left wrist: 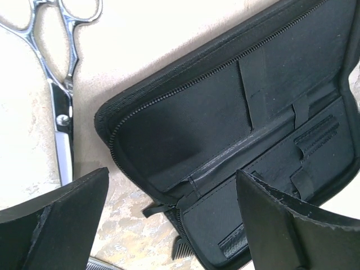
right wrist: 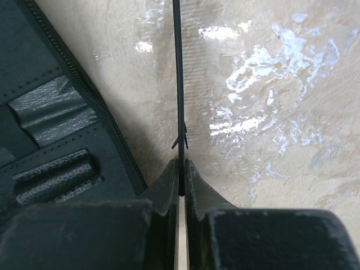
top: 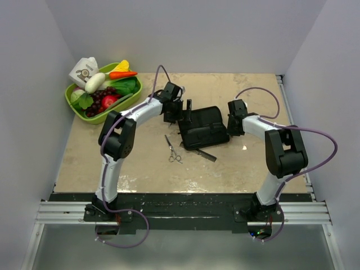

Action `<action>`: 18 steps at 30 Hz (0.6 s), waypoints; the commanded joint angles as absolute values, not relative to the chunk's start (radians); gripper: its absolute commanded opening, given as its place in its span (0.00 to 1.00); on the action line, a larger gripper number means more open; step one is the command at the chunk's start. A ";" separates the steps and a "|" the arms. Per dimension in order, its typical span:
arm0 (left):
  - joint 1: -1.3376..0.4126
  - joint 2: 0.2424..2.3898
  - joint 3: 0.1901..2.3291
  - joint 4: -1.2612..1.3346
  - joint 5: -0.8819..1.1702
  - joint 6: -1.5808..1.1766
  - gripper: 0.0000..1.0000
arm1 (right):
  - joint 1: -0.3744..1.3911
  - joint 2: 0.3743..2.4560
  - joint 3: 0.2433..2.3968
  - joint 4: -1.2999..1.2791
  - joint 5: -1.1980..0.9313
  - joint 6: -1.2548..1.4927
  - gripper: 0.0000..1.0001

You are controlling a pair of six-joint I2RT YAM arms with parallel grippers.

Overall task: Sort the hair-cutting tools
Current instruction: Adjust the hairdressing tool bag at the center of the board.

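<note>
The black case (top: 203, 126) lies open mid-table. One pair of silver scissors (top: 172, 151) rests on the table near its left end, and the black comb (top: 205, 154) lies along its near edge. My left gripper (top: 176, 113) hangs open over the case's left end (left wrist: 185, 129). Beyond that gripper (left wrist: 171, 180) lies a second pair of scissors (left wrist: 62, 95). Comb teeth (left wrist: 184, 247) poke out from under the case. At the case's right end (right wrist: 50, 135), my right gripper (right wrist: 181, 164) is shut on a thin black strip (right wrist: 178, 84), seen edge-on. I cannot tell what the strip is.
A green basket (top: 97, 120) of toy fruit and vegetables stands at the far left, with a small carton (top: 84, 70) in it. Grey walls close in the table on three sides.
</note>
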State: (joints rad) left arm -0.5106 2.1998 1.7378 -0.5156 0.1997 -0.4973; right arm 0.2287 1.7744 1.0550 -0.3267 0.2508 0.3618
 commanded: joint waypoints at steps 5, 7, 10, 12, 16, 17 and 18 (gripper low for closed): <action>-0.522 2.236 1.819 -0.495 0.183 -0.512 0.98 | 0.296 1.779 1.058 -0.305 0.160 0.382 0.00; -0.522 2.250 1.847 -0.497 0.181 -0.509 0.98 | 0.333 1.763 1.043 -0.307 0.153 0.405 0.00; -0.520 2.266 1.877 -0.495 0.181 -0.502 0.98 | 0.363 1.737 1.023 -0.318 0.144 0.437 0.00; -0.520 2.281 1.894 -0.492 0.186 -0.496 0.98 | 0.376 1.720 1.009 -0.331 0.133 0.449 0.00; -0.520 2.301 1.928 -0.474 0.209 -0.491 0.99 | 0.393 1.674 0.983 -0.347 0.107 0.488 0.00; -0.520 2.306 1.930 -0.462 0.222 -0.492 0.99 | 0.396 1.660 0.979 -0.351 0.106 0.494 0.00; -0.522 2.310 1.933 -0.457 0.227 -0.497 0.98 | 0.403 1.654 0.970 -0.357 0.106 0.500 0.00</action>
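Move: The open tool bag's middle lies about 12 cm to the right hand's left and 2 cm ahead, at nearly the same height. That hand, gripping a comb, is beside the bag's right edge. From the open left hand, the bag's middle is some 9 cm right, 3 cm back and 4 cm lower. From this left hand, the loose comb is about 14 cm back and 7 cm right, and the near scissors 12 cm back and 4 cm left. Keeping the comb pinched in its shut fingers, the right hand sweeps level to the left about 7 cm and, from midway, also draws back some 3 cm, pushing the tool bag's right side along with fingers and comb and turning slightly counter-clockwise. Meanwhile the left hand, fingers still wide open, slides about 3 cm forward and a little right low over the bag's far-left corner, its left finger coming close beside the bag's left edge. ##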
